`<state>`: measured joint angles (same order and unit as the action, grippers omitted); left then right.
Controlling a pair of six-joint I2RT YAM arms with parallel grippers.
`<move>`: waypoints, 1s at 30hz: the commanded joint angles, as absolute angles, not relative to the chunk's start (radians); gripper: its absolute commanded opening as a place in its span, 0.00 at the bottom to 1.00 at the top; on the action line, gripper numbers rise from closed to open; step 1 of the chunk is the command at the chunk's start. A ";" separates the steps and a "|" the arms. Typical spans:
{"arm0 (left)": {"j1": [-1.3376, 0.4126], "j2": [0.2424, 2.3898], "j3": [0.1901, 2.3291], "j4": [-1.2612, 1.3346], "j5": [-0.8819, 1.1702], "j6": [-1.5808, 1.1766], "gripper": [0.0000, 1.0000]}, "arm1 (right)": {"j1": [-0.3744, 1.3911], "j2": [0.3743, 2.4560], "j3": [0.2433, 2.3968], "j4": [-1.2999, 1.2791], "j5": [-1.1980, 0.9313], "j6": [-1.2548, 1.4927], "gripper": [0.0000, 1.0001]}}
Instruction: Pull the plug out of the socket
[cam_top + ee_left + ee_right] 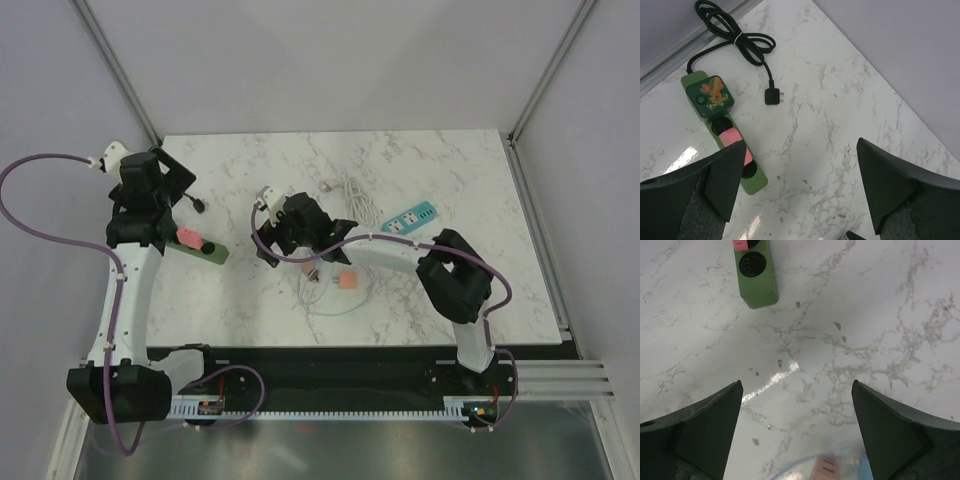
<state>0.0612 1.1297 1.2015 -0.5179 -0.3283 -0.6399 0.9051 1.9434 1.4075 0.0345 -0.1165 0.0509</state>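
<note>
A green power strip (203,247) lies at the left of the marble table with a pink plug (187,238) seated in one of its sockets. In the left wrist view the strip (715,107) runs under my left finger, which hides part of the pink plug (731,138). My left gripper (160,228) (800,192) hovers open and empty high above the strip. My right gripper (268,245) (797,432) is open and empty over bare table, to the right of the strip's end (758,280). The pink plug (740,244) shows at that view's top edge.
The strip's black cord and its own black plug (772,95) lie on the table behind it. A loose pink plug (346,280) with a thin cable lies under the right arm. A teal power strip (412,218) and a coiled white cable (355,197) are at the back right.
</note>
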 commanded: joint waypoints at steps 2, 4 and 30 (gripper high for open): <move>0.100 1.114 1.230 -0.557 -0.417 -0.692 0.98 | 0.949 2.113 1.604 0.112 -0.140 -0.058 0.98; 0.118 1.118 1.230 -0.572 -0.405 -0.713 0.98 | 0.963 2.173 1.675 0.094 -0.135 -0.071 0.98; 0.402 1.189 1.095 -0.586 0.072 -0.957 0.97 | 1.042 2.655 2.247 -0.046 -0.150 -0.005 0.98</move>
<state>0.3939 1.1927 1.1019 -0.5999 0.0387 -0.9249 1.0412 2.6339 2.1902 -0.0582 -0.1635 -0.0437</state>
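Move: My right hand, empty and wide open, is heading for the right end of the green strip (the socket), about 14 cm to its left, level with it and some 12 cm below. From that hand the pink plug is about 22 cm left and 3 cm ahead, and the green cube plug 27 cm left, 6 cm ahead. From my left hand, high up, the pink plug lies almost straight below, some 25 cm down; the green cube is about 6 cm left, 2 cm ahead. I sweep my open right hand about 16 cm left, sinking nearly 10 cm, to bring its fingers in over the green strip's right end, close to the pink plug; it bulges slightly forward on the way, then comes back. My left hand clears to the left first, then drops about 7 cm towards the plugs, its left side rolling down some 25 degrees, fingers still open. ##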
